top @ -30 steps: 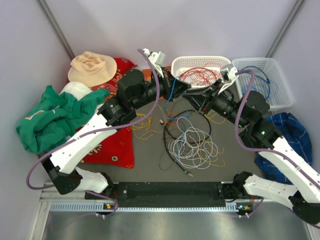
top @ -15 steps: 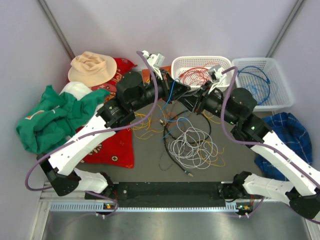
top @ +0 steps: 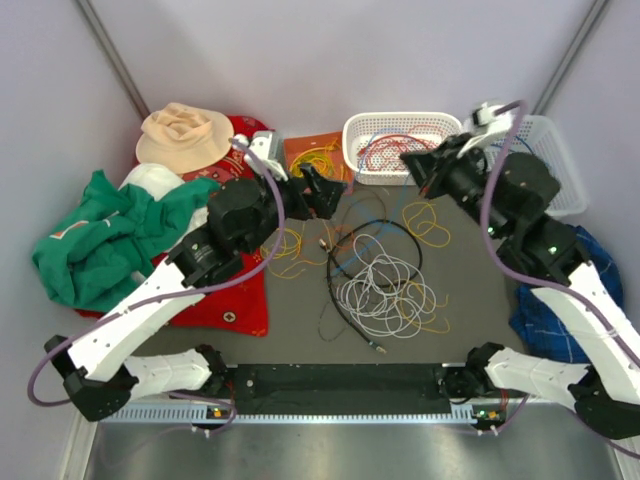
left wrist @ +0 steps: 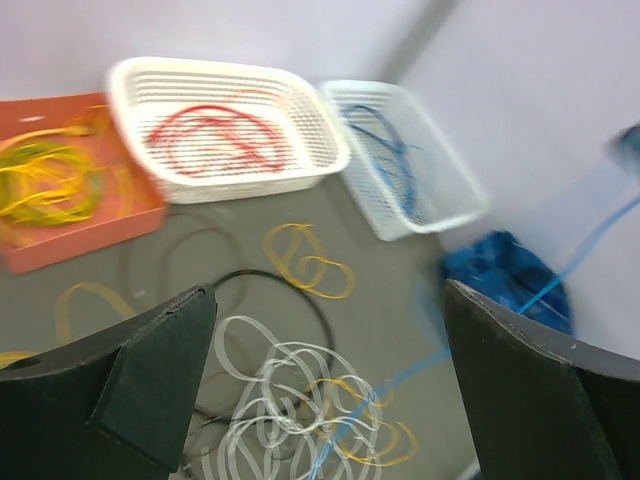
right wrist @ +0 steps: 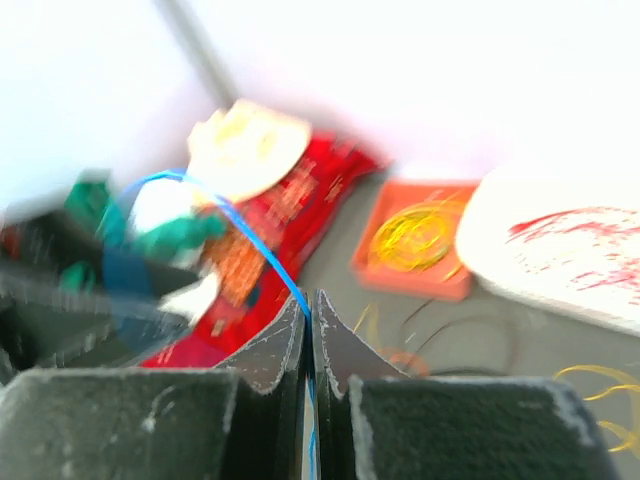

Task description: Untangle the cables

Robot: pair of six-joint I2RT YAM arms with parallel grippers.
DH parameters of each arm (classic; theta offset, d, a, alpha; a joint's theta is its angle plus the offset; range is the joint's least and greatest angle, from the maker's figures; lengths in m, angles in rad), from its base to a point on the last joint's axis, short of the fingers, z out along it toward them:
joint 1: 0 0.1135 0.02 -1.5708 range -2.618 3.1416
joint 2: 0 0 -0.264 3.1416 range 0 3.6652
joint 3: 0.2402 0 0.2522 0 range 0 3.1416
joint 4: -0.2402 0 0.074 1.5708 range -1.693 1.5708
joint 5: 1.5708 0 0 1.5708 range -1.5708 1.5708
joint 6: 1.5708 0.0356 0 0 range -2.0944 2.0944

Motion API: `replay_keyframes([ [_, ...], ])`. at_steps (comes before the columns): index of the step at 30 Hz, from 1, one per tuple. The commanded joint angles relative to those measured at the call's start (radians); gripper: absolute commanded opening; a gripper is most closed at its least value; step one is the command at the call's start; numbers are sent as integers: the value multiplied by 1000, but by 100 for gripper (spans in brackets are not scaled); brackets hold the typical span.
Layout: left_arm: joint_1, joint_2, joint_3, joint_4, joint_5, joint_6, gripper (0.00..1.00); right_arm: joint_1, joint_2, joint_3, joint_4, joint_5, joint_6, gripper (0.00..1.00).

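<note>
The cables lie tangled mid-table: a white coil [top: 385, 290] [left wrist: 285, 400], a black loop [top: 375, 240] and yellow strands [top: 285, 245] [left wrist: 310, 265]. A thin blue cable [right wrist: 240, 225] [left wrist: 400, 375] rises from the pile into my right gripper [right wrist: 312, 300] [top: 412, 160], which is shut on it and held high near the back baskets. My left gripper [left wrist: 328, 295] [top: 325, 192] hangs wide open above the pile with nothing between its fingers.
At the back stand an orange tray [top: 305, 150] with yellow cable, a white basket [top: 352, 130] with red cable, and a second basket [top: 560, 200] with blue cable. Green garment [top: 100, 235], red cloth [top: 235, 290] and beige hat [top: 185, 135] lie left, blue cloth [top: 565, 250] right.
My left gripper let go, opened wide and drew back to the left. My right gripper closed on the blue cable and swung up toward the back right, pulling it along.
</note>
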Motion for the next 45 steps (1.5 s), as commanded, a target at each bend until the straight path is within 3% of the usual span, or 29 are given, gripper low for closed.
replay_keyframes([
  [1, -3, -74, -63, -101, -293, 16, 99, -121, 54, 151, -126, 107, 5, 0],
  [8, 0, -157, -163, -276, -562, -109, 99, -328, 215, 398, -192, 205, 82, 0],
  [14, 0, -289, -342, -183, -493, -149, 99, -532, 401, 535, -223, 285, 189, 0],
  [21, 0, -315, -453, -221, -450, -240, 99, -688, 559, 592, -159, 306, 332, 0],
  [25, 0, -303, -499, -227, -415, -284, 99, -735, 663, 684, -145, 436, 311, 0],
  [34, 2, -265, -579, -192, -401, -315, 99, -843, 902, 884, -157, 467, 225, 0],
  [41, 3, -223, -585, -212, -420, -312, 99, -882, 942, 718, -113, 503, 205, 0],
  [42, 5, -219, -586, -213, -418, -315, 99, -890, 946, 696, -110, 463, 215, 3],
  [44, 5, -211, -588, -215, -412, -320, 99, -919, 972, 687, -155, 379, 281, 40],
  [45, 5, -208, -588, -218, -407, -323, 99, -927, 975, 708, -166, 265, 336, 60],
])
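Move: The right hand, shut on the blue cable, has the right bin about 27 cm ahead, 37 cm to its right and 40 cm below. The white basket stands some 30 cm ahead and 6 cm right, the loose yellow cable 12 cm ahead and 12 cm right, both roughly 42 cm below. From the open, empty left hand, that bin lies some 27 cm ahead, 52 cm right and 36 cm below. Right hand carries blue cable some 45 cm right and forward, lowering, starts opening at the bin; left sinks leftward. ##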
